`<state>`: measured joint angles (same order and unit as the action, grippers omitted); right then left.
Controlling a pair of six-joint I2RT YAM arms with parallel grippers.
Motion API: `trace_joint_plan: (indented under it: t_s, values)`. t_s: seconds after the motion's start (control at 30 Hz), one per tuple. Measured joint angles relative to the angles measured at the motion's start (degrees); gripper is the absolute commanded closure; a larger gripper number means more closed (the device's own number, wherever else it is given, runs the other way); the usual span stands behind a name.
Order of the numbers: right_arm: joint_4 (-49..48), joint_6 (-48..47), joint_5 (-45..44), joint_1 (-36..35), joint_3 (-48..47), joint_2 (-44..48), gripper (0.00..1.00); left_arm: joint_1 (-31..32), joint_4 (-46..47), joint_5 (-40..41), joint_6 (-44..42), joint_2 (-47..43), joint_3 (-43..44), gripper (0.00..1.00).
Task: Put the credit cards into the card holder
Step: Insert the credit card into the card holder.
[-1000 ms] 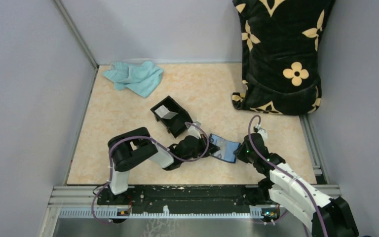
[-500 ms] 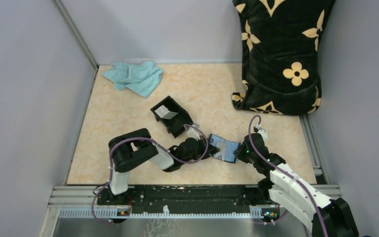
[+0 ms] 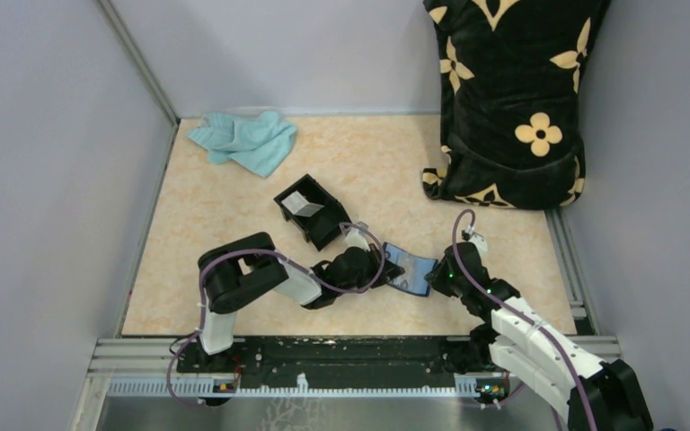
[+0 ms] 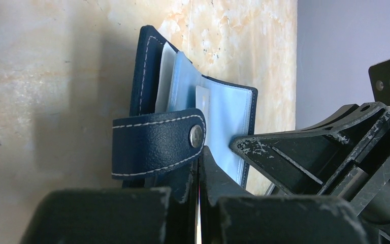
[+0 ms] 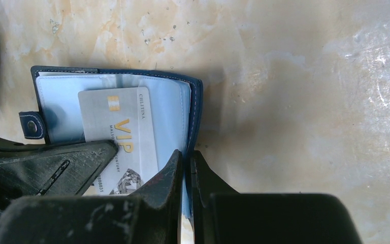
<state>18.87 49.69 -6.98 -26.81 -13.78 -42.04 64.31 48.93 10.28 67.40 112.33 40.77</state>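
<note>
The navy card holder (image 3: 409, 266) lies open on the table between my two grippers, its pale blue sleeves facing up. A grey-white credit card (image 5: 119, 122) marked VIP rests partly inside a sleeve. My left gripper (image 4: 199, 153) is shut on that card's near end, seen edge-on between its fingers, just below the holder's closing tab (image 4: 152, 145) and silver snap. My right gripper (image 5: 187, 155) is shut on the holder's right cover edge (image 5: 197, 109). In the top view the left gripper (image 3: 382, 267) and right gripper (image 3: 429, 278) flank the holder. Another pale credit card (image 3: 304, 205) lies in the black box.
A black square open-topped box (image 3: 319, 229) stands just behind the left gripper. A light blue cloth (image 3: 243, 141) lies at the far left corner. A black bag with yellow flowers (image 3: 512, 99) leans at the back right. Grey walls enclose the table.
The left gripper and its card have shifted slightly against the card holder, whose open flap flexed and settled back. Both grips are unchanged.
</note>
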Motion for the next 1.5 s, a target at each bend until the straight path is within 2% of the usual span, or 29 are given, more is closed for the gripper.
trace_joint_plan:
  t_s: [0.37,0.7,0.87,1.07,1.5]
  values:
    - [0.1,-0.2,-0.5,0.2,0.0,-0.6,0.95,-0.1,-1.0,-2.3,-1.2,2.5,3.3,1.0]
    - [0.0,-0.6,-0.5,0.3,0.0,-1.2,0.75,-0.9,0.0,-6.7,-3.0,4.6,5.3,0.99]
    - [-0.5,-0.7,0.2,0.3,0.0,-1.2,0.66,-1.1,0.4,-7.7,-3.6,4.8,5.3,0.77]
    - [-0.9,-0.7,0.7,0.3,0.0,-0.9,0.6,-1.0,-1.9,-8.0,-5.3,3.3,5.2,0.65]
    - [1.3,-1.1,-0.2,0.3,0.0,1.1,0.58,-0.7,-19.7,-6.2,-9.3,-2.7,9.2,0.49]
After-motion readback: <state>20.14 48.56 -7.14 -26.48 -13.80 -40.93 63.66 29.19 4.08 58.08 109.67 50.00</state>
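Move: My left hand already pinches the card, whose middle lies about 1 cm to its right. The middle of the opened card holder is some 2 cm to its right, level fore and aft, about 1 cm below. The black box stands roughly 21 cm to the left hand's left and 14 cm ahead. My right hand still grips the holder's right edge, with the holder's middle about 5 cm to its left, 1 cm ahead and 1 cm below. With my left hand I push the pinched card about 2.5 cm to the right, into the holder's sleeve, sinking slightly as I go. Then I open those fingers about halfway and draw back some 1.5 cm left, rising a little and rolling the hand's left side up about 10 degrees. My right hand stays nearly in place and opens its fingers to let go of the holder's edge. ##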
